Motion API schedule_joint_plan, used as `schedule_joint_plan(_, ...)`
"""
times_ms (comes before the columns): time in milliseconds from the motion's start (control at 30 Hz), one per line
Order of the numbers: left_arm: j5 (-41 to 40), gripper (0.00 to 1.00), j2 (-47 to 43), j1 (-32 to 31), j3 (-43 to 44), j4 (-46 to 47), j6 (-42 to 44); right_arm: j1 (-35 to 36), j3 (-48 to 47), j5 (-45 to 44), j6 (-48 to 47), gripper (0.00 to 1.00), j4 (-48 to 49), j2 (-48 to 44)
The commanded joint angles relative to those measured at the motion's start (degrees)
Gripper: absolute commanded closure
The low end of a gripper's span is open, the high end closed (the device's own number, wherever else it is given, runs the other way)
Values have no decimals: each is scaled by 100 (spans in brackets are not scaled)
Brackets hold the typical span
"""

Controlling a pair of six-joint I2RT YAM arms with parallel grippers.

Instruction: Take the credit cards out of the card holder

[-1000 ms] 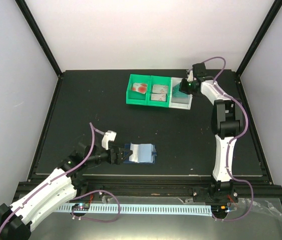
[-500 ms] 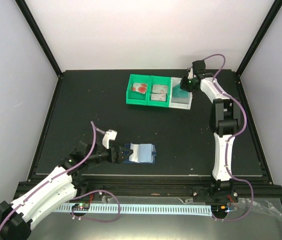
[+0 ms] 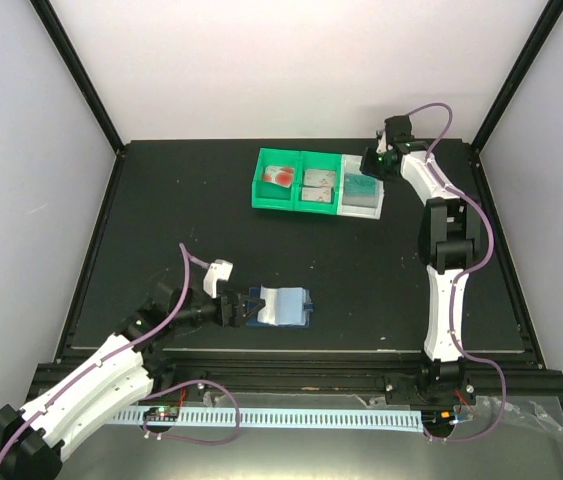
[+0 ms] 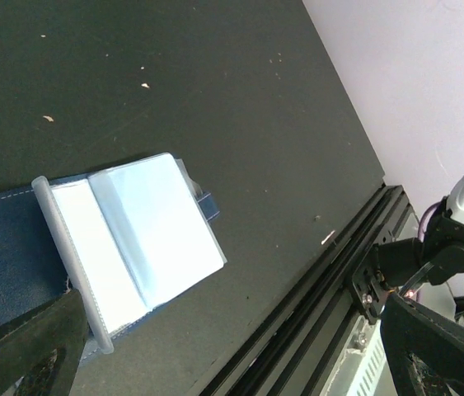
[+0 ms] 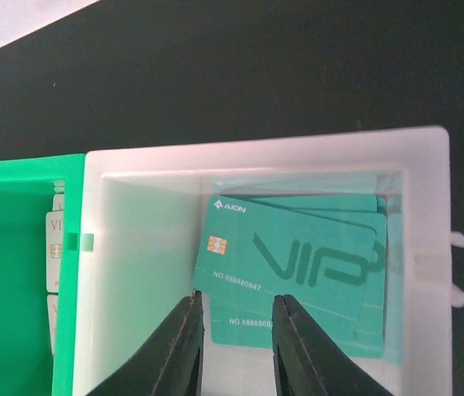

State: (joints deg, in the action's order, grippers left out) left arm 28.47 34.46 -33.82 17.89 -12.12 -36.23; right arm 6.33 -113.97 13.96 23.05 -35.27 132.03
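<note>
The card holder (image 3: pixel 283 306) lies open on the black table, navy cover down, pale blue pockets up. It also shows in the left wrist view (image 4: pixel 133 239), and no card shows in its pockets. My left gripper (image 3: pixel 233 308) is open at the holder's left edge; in the left wrist view (image 4: pixel 232 309) one finger (image 4: pixel 25 346) overlaps the navy cover. My right gripper (image 5: pixel 237 299) is open and empty just above the teal credit cards (image 5: pixel 297 256), which lie in the white tray (image 5: pixel 256 161). A white card with red circles (image 3: pixel 281 176) and greyish cards (image 3: pixel 318 185) lie in the green tray (image 3: pixel 296 205).
The green tray and the white tray (image 3: pixel 363 210) stand side by side at the back of the table. The table's front edge and a black rail (image 4: pixel 330 280) run just beyond the holder. Black frame posts stand at the back corners.
My right gripper has drawn back a little from the white tray toward the far edge. The left arm and the holder have barely moved.
</note>
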Motion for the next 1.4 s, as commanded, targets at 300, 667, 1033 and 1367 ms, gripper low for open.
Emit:
schedule_joint_plan(300, -1006, 1, -113, -1, 715, -728, 72, -8, 1746, 588, 272, 49, 457, -1887)
schedule_joint_plan(667, -2420, 1, -269, 13, 1691, -1599, 228, 158, 4444, 1344, 121, 0, 1168, -4349)
schedule_joint_plan(1033, -2641, 1, -633, 8, 2255, -1912, 357, 193, 5962, 1792, -202, 0, 583, -7030)
schedule_joint_plan(1367, -2484, 1, -879, 16, 2441, -1691, 487, 193, 6800, 2261, 9, 0, 262, -9070)
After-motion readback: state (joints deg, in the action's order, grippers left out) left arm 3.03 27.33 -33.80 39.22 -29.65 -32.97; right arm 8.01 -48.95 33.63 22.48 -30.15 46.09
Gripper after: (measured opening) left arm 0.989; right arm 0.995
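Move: The green cards already lie in the white box, about 3 cm ahead of the right hand, 1 cm to its left and 9 cm below. The white cards in the middle green bin are level with them, some 12 cm farther left. From the left hand the emptied card holder lies about 7 cm ahead, 8 cm right and 13 cm down; the green cards are roughly 44 cm ahead and 32 cm right, also some 13 cm below. From the green cards in the white box the empty right hand pulls back about 33 cm while climbing some 18 cm, its fingers spreading from barely open to fully open as it levels out and swings counter-clockwise. The left hand, still wide open, leaves the card holder, rising about 13 cm and drifting left and a little forward as it turns some 20 degrees counter-clockwise. ##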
